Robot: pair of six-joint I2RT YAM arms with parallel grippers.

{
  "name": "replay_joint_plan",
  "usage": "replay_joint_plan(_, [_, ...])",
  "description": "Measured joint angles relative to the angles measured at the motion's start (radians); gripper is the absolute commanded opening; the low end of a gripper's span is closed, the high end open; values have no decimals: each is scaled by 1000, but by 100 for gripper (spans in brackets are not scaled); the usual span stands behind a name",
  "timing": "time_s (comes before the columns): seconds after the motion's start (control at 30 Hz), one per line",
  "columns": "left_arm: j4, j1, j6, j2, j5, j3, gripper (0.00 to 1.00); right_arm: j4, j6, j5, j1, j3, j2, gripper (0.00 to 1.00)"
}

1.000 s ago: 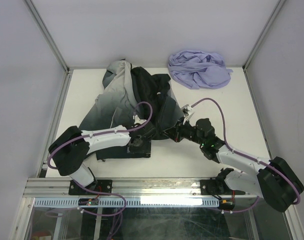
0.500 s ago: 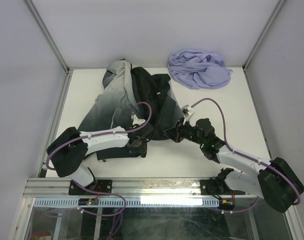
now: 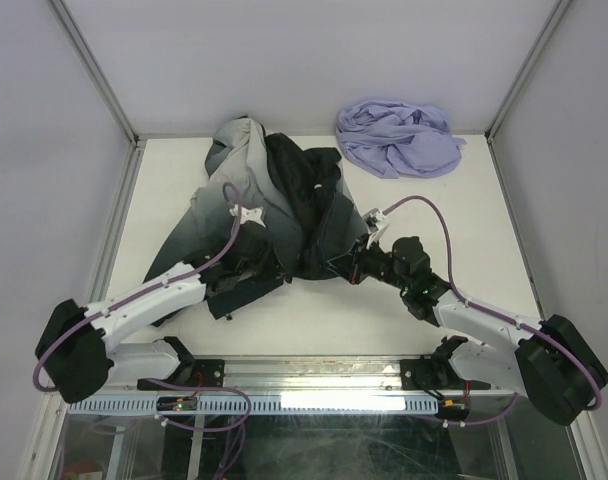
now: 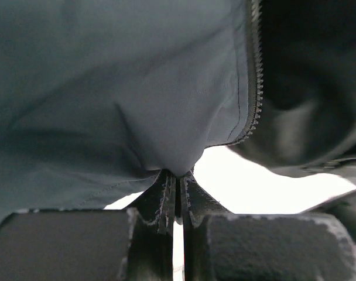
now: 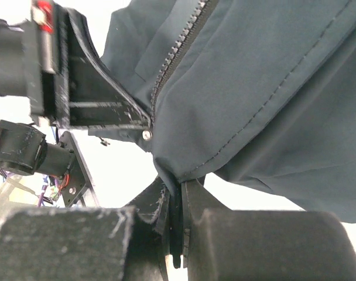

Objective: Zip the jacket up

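The jacket (image 3: pixel 249 190) lies spread on the white table, grey at its far end and black near the arms. Its lower hem is held by both grippers. My left gripper (image 3: pixel 272 264) is shut on a fold of the dark jacket fabric (image 4: pixel 166 117), the cloth pinched between the fingertips (image 4: pixel 166 196). A strip of zipper teeth (image 4: pixel 257 76) runs down just right of that fold. My right gripper (image 3: pixel 336 266) is shut on the jacket's hem (image 5: pixel 184 170), beside the other zipper edge (image 5: pixel 178 50). The left gripper's body (image 5: pixel 78 88) shows close by in the right wrist view.
A crumpled lavender garment (image 3: pixel 399 138) lies at the back right of the table (image 3: pixel 464 230). Metal frame posts (image 3: pixel 109 240) border the table on the left and right. Purple cables loop over both arms.
My left gripper has shut on the jacket fabric. The left arm has swung out to the left and reached farther back, dragging the jacket's lower edge with it. The right arm has stayed put.
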Motion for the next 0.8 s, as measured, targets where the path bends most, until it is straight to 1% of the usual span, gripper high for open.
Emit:
replay_joint_plan(0.1, [78,43,1,-90,29,-17,0,20,9,-1,-2,0,0,0])
replay_joint_plan(0.2, [156,79,1,-162,43,-37,0,25,29,-13,-13,7,7,4])
replay_joint_plan(0.27, [202,86,2,-192,44,-46,0,46,58,-50,-35,23,30,0])
replay_joint_plan(0.33, [255,91,4,-214,54,-55,0,80,108,-82,-64,42,59,0])
replay_joint_plan(0.5, [382,98,4,-245,70,-71,0,233,251,-156,-130,80,129,0])
replay_joint_plan(0.7, [519,119,10,-248,91,-70,0,383,367,-276,-169,240,219,0])
replay_joint_plan(0.8, [575,144,20,-246,109,-70,0,467,420,-327,-184,286,270,0])
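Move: Pinched low in the left fingers is the jacket's left front edge. The zip edge of its right front, held by the right fingers, lies about 10 cm to the left hand's right, roughly 3 cm farther out and 5 cm higher; from the right hand the left front edge lies the opposite way by as much. The collar is some 40 cm ahead of the left hand, 5 cm lower. From the right hand the purple cloth lies about 42 cm ahead, 24 cm right, 11 cm lower. Lifting the two front edges together, both hands keep their pinch: the left rises about 16 cm with 7 cm forward and a little rightward, its downward-pointing fingers swinging up towards level. The right starts slowly, then climbs about 14 cm, some 5 cm forward and slightly left, fingertips tipping up some 25 degrees, so that the held edges draw closer. ##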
